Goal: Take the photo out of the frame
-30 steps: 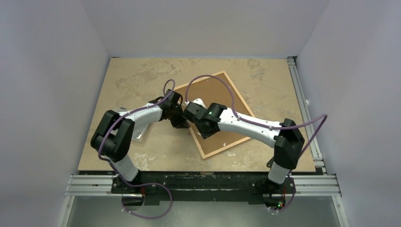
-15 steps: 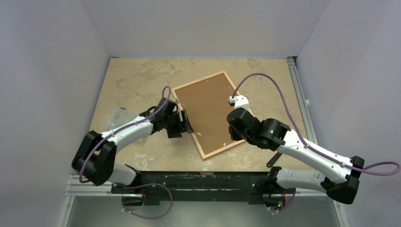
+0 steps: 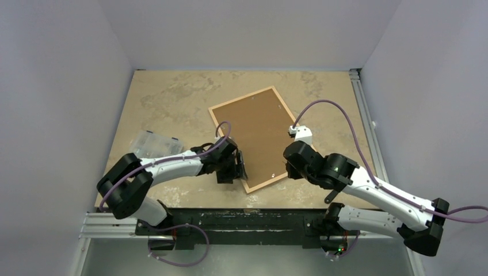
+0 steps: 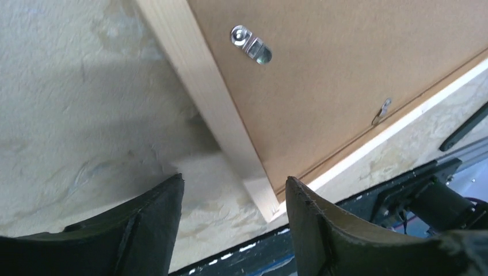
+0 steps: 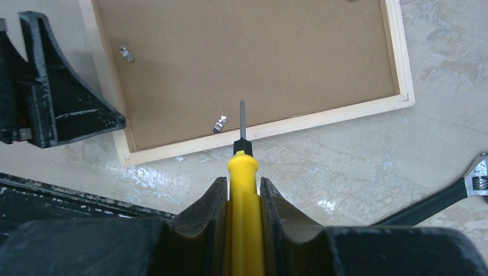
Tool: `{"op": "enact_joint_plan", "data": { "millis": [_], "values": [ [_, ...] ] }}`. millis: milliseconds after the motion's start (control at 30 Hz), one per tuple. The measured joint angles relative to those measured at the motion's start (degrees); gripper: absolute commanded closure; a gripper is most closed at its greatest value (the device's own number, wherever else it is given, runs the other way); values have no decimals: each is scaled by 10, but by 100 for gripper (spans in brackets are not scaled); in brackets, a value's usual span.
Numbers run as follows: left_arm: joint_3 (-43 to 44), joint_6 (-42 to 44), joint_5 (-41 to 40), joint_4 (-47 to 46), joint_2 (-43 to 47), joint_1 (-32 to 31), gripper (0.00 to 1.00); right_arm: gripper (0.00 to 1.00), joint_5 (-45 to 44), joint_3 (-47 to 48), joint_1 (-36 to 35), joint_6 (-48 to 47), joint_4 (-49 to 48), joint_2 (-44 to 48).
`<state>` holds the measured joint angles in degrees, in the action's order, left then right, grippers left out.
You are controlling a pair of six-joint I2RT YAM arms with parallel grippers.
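The frame (image 3: 240, 98) lies face down on the table, its pale wood border around a brown backing board (image 3: 259, 135). The photo is hidden under the board. My left gripper (image 3: 240, 167) is open and empty just off the frame's near left corner (image 4: 253, 184), its fingertips (image 4: 172, 190) apart on either side of it. My right gripper (image 5: 242, 181) is shut on a yellow screwdriver (image 5: 242, 172). The shaft points past a small metal clip (image 5: 219, 123) by the frame's near edge (image 5: 322, 118). Another clip (image 4: 250, 45) sits by the left edge.
A clear plastic box (image 3: 152, 141) lies on the table beyond my left arm. A black wrench (image 5: 460, 195) rests on the table right of the screwdriver. The table's front edge and dark rail (image 4: 403, 201) run just beyond the frame's near corner.
My left gripper has opened and slid along the frame's left edge to its near corner. My right arm has pulled back off the board toward the near right, still holding the screwdriver.
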<state>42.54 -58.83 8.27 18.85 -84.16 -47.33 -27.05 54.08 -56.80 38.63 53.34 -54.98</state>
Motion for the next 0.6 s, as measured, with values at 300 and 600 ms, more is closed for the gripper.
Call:
{"op": "enact_joint_plan", "data": {
  "millis": [300,600],
  "values": [
    [64,8,-71,21,-62,-18,56,100,3,0,0,11,9,19],
    [137,58,-99,90,-118,-23,68,100,9,-2,0,16,16,23]
  ]
}}
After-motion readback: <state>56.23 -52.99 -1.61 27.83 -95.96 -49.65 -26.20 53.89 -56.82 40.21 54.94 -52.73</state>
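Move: For the left hand, the part of the frame's left rail where its fingers will shut lies about 3 cm ahead, 1 cm to the right and 2 cm below. The frame's near-left corner is some 3 cm back and 4 cm right. One metal tab on the backing lies about 9 cm ahead and 1 cm right, the near-rail tab about 4 cm ahead and 14 cm right. From the right hand, that rail spot is roughly level, 17 cm left and 15 cm below. The left hand slides forward about 3 cm along the frame's left rail, away from the near-left corner, and sinks about 1 cm while it rolls some 15 degrees so that its left side rises. As it goes its fingers close from about two-thirds to about one-third open and come to straddle the rail, one outside it and one on the backing side, ending in a pinch, while the right hand stays nearly in place and keeps hold of the screwdriver. ##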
